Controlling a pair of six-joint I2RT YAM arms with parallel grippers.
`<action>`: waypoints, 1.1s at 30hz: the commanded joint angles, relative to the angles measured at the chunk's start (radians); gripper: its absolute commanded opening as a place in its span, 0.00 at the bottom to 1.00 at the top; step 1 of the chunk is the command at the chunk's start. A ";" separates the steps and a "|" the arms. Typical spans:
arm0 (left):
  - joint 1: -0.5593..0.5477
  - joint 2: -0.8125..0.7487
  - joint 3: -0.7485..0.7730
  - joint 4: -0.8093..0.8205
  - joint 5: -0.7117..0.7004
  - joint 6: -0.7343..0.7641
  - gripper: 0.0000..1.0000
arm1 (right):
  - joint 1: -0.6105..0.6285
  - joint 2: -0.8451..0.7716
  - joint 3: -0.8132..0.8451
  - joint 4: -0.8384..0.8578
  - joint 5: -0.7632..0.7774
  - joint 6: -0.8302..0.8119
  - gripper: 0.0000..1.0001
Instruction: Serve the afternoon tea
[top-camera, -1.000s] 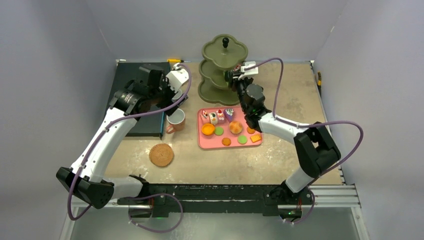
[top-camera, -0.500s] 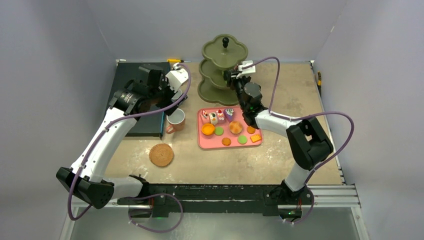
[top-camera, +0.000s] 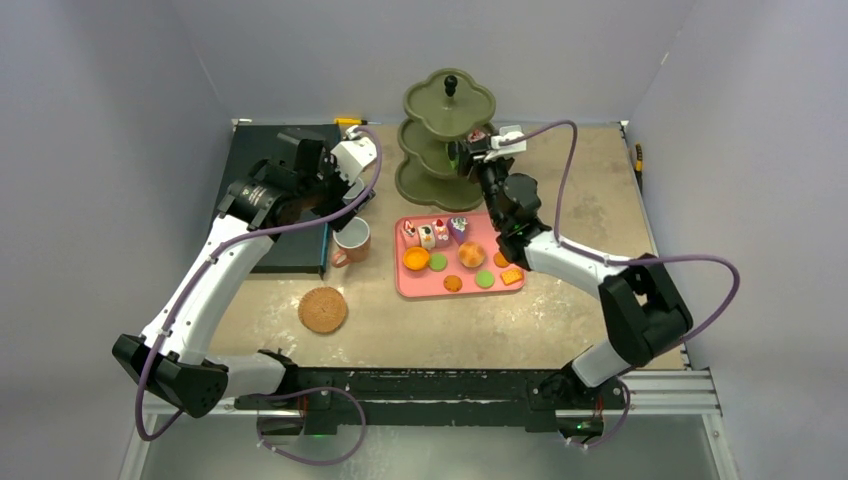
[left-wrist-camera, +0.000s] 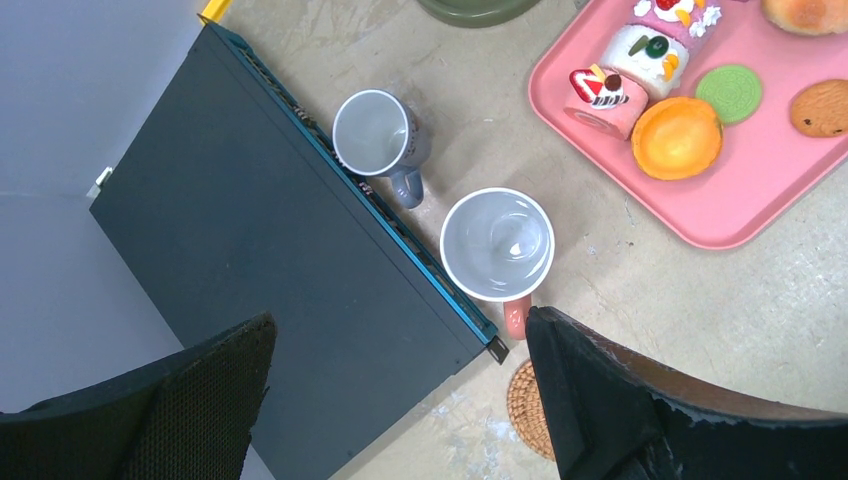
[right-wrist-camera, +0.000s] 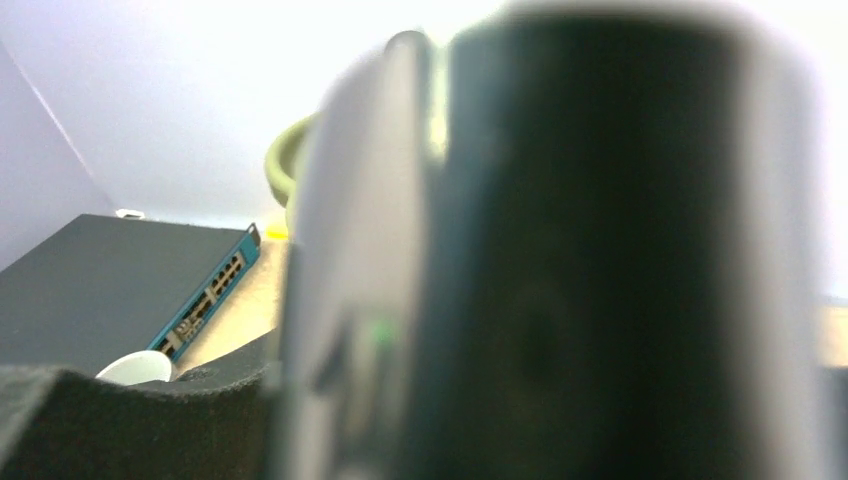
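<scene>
The sweets lie on a pink tray (top-camera: 410, 285): an orange round (top-camera: 416, 258), a green round (top-camera: 437, 261) and cake slices (top-camera: 427, 235). The orange mug (top-camera: 352, 240) stands left of the tray. In the left wrist view the grey mug (left-wrist-camera: 380, 135) stands behind the orange mug (left-wrist-camera: 497, 245), both upright and empty. My left gripper (left-wrist-camera: 400, 400) hangs open and empty above them. My right gripper (top-camera: 464, 152) is at the middle tier of the green stand (top-camera: 420, 185). A blurred black and white thing, too close to make out, fills its wrist view.
A black network box (top-camera: 300, 250) lies at the left, against the mugs. A round woven coaster (top-camera: 322, 310) lies in front of the orange mug. A bun (top-camera: 471, 254) and cookies also sit on the tray. Purple cables loop over both arms.
My right arm has shifted a little to the right, its gripper staying at the green stand. My left arm and the mugs have not moved.
</scene>
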 joint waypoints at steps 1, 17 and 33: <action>0.006 -0.012 0.035 0.004 0.013 0.001 0.95 | 0.039 -0.118 -0.081 0.023 -0.019 0.004 0.57; 0.006 -0.019 0.043 -0.013 0.017 -0.008 0.95 | 0.203 -0.282 -0.297 -0.103 -0.019 0.059 0.55; 0.006 -0.019 0.032 -0.010 0.021 -0.008 0.95 | 0.224 -0.191 -0.346 -0.094 -0.017 0.112 0.54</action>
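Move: The right hand holds the tongs. The purple cake wedge on the pink tray, its likely next aim, lies about 10 cm back, 5 cm left and 28 cm below. The cake rolls start 4 cm left of that wedge; the orange bun lies about 15 cm back and 2 cm left of the hand. The green wedge, on the stand's middle tier, is about 4 cm ahead, 5 cm left and 14 cm below. From the idle left hand the purple wedge is some 19 cm right, 4 cm ahead and 25 cm below. Back first, then down: the right hand draws the tongs quickly away from the stand, about 12 cm back while drifting some 4 cm left, then sinks about 12 cm over the rear of the pink tray towards the purple wedge. The wrist turns counter-clockwise and tips downward, some 15 degrees each, while the fingers keep their part-open hold on the tongs. ##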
